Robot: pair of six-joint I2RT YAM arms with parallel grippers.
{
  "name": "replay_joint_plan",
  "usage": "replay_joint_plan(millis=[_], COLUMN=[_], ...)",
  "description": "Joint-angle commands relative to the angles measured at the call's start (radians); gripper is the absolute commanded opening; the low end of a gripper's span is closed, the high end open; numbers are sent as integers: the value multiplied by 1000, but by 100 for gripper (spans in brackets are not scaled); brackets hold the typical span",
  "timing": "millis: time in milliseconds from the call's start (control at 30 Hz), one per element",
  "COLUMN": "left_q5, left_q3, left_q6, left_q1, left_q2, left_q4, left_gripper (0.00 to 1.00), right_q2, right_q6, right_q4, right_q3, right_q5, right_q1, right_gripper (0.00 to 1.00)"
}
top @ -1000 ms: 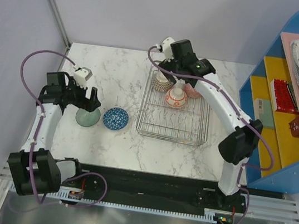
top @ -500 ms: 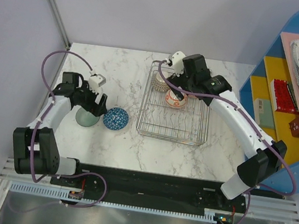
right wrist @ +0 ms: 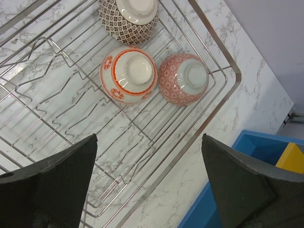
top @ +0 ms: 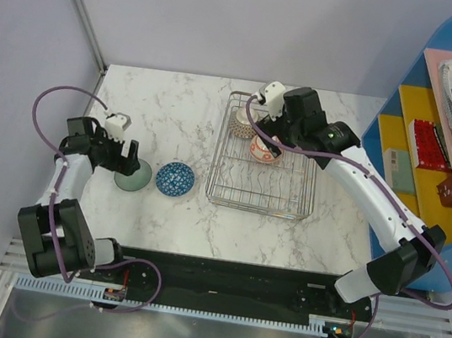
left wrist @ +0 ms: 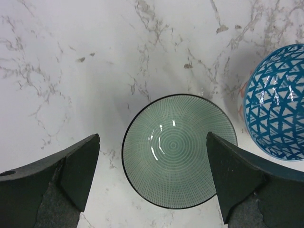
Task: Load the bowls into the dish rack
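A green ringed bowl (left wrist: 179, 151) stands upright on the marble, and my left gripper (left wrist: 152, 142) hovers above it, open, with its fingers either side of it. Right beside it is a blue-patterned bowl (left wrist: 278, 102). In the top view the green bowl (top: 133, 176) and the blue bowl (top: 175, 179) lie left of the dish rack (top: 258, 209). In the dish rack (right wrist: 209, 124), upside down, sit a dark-patterned bowl (right wrist: 128, 19), an orange-red bowl (right wrist: 129, 74) and a pink speckled bowl (right wrist: 183, 78). My right gripper (right wrist: 149, 137) hangs open above the rack, holding nothing.
A blue shelf unit (top: 433, 149) with books and papers stands at the right, close to the rack's right rim. A wall borders the table on the left. Bare marble lies in front of the rack and behind the loose bowls.
My left gripper swung right towards the blue bowl, then back left over the green bowl. My right gripper shifted right and nearer over the rack. No bowl moved.
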Motion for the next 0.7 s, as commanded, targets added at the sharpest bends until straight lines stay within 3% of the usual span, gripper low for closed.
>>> replay_joint_plan(millis=[0, 267, 367, 400, 500, 667], left_q5=[-2, -13, -21, -21, -22, -21], left_q3=[-41, -73, -67, -66, -55, -43], left_q6=[32, 75, 90, 95, 106, 118], left_q1=[41, 79, 81, 81, 81, 81], left_q2=[32, 101, 127, 138, 165, 188], left_q4=[14, 22, 23, 23, 20, 8], left_gripper=[100, 98, 89, 79, 63, 49], right_q2=[-41, -68, -71, -72, -74, -77], right_q6=[18, 23, 24, 26, 21, 8], right_q4=[28, 27, 28, 28, 27, 27], right_q3=[-14, -26, -28, -28, -34, -48], right_q5=[-28, -43, -43, -43, -39, 1], right_q1=[-3, -3, -5, -3, -3, -13], right_gripper=[98, 98, 98, 98, 98, 98])
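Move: The green bowl lies under the open left fingers, its middle about 9 cm below the hand, some 3 cm to its right and 2 cm back towards the base. The blue bowl stands beside it, about 17 cm to the left hand's right, 3 cm ahead and 8 cm lower. From the right hand, over the rack, the green bowl is roughly 40 cm to the left, about 3 cm ahead and 26 cm below. The green bowl's left rim is what the left hand sinks to: it drops about 7 cm while drawing back some 3 cm and a little left, the fingers tipping some 10 degrees further down. Late in the descent they close to about half open, one outside the rim and the other inside over the bowl; contact can't be seen. ##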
